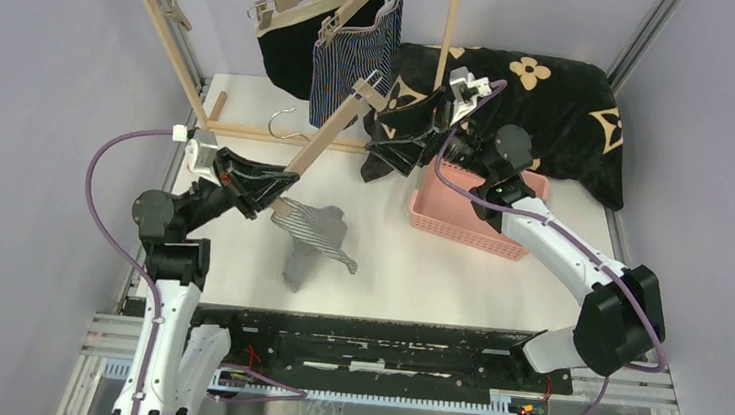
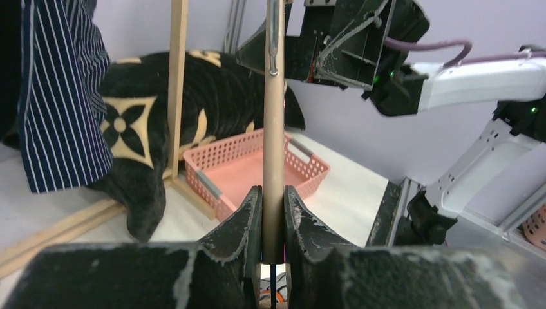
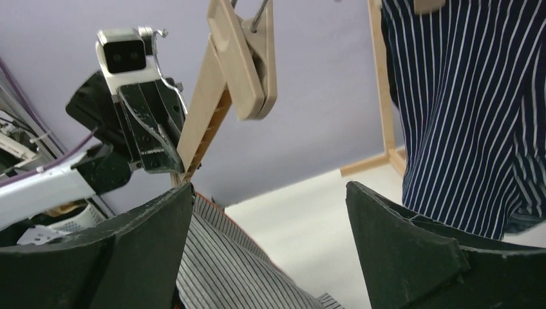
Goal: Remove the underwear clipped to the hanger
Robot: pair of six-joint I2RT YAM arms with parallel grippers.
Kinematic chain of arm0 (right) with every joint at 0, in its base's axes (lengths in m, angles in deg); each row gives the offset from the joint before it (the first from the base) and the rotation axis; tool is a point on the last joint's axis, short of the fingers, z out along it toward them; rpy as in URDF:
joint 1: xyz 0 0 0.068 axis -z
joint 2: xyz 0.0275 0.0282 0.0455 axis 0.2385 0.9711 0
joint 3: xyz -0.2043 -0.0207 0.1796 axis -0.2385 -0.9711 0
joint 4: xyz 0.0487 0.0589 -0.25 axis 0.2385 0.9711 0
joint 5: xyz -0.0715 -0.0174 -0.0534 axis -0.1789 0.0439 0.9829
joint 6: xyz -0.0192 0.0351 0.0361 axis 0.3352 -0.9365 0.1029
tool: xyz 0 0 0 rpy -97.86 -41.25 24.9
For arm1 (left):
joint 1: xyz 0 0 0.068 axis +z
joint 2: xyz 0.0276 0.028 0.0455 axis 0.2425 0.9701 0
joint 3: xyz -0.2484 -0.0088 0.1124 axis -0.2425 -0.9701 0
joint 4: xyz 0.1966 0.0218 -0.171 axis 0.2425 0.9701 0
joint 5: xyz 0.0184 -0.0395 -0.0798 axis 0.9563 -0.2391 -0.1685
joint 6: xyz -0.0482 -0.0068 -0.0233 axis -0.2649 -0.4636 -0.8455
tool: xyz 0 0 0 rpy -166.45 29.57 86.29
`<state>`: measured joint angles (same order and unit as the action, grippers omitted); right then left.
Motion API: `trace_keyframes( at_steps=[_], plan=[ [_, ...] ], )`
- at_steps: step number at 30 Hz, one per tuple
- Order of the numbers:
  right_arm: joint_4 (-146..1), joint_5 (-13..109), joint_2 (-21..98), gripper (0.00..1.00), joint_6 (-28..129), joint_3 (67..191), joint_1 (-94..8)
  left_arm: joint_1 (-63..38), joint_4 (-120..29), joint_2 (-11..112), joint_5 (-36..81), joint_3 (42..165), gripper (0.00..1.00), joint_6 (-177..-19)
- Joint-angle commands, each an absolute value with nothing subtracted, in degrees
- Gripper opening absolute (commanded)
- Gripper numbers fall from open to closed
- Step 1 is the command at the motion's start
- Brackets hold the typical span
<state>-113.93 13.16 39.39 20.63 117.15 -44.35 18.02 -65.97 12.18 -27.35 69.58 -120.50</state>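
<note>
My left gripper (image 1: 272,197) (image 2: 273,190) is shut on the bar of a wooden hanger (image 1: 324,139) (image 2: 273,122) that slants up to the right. The grey-white striped underwear (image 1: 313,235) (image 3: 238,270) droops from the hanger's lower end beside that gripper well above the table. The hanger's upper clip (image 1: 369,88) (image 3: 248,71) holds nothing. My right gripper (image 1: 378,158) (image 3: 269,190) is open just below that clip, with nothing between its fingers. The navy striped underwear (image 1: 356,61) (image 3: 463,116) (image 2: 61,96) and the black underwear (image 1: 288,55) hang clipped to other hangers on the rack.
A pink basket (image 1: 473,217) (image 2: 251,168) stands on the table under my right arm. A black flower-patterned blanket (image 1: 533,102) (image 2: 167,103) lies at the back right. The wooden rack's posts (image 1: 164,24) and base rail (image 1: 250,133) cross the back left.
</note>
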Motion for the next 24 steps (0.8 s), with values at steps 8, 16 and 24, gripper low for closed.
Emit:
trace_keyframes(
  at_steps=[8,16,24],
  plan=[
    [-137.47,15.88,44.36,0.95,9.63,120.84,-46.63,12.84,-87.47,14.68,-19.32,68.84,0.03,-131.23],
    [-133.15,14.87,42.63,0.95,13.74,121.84,-48.67,3.16,-85.83,19.65,-13.55,69.81,0.03,-124.76],
    [-131.64,15.86,42.38,0.92,14.33,123.07,-49.74,1.93,-83.68,19.95,-11.41,70.4,0.03,-122.34]
  ],
)
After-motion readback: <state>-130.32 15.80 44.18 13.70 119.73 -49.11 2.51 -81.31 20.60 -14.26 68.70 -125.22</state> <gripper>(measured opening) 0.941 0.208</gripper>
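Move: The free clip end of the hanger stands about 7 cm above the right hand and some 3 cm to its left, level with it fore and aft; the navy striped underwear hangs about 13 cm ahead of that hand and 6 cm to its left. From the left hand, which grips the hanger's other end, the right gripper is about 9 cm ahead and 13 cm to the right, a little higher. The grey striped underwear dangles about 12 cm below the left hand, 5 cm to its right and 2 cm back. The hanger, still pinched in the left fingers, is first lifted about 3.5 cm, then carried some 4.5 cm to the right while sinking slightly, its free clip end passing over the right gripper. The right hand, fingers still wide open, rises about 4 cm, its fingers tipping up some 10 degrees, then eases left and slightly back beneath the bar. ##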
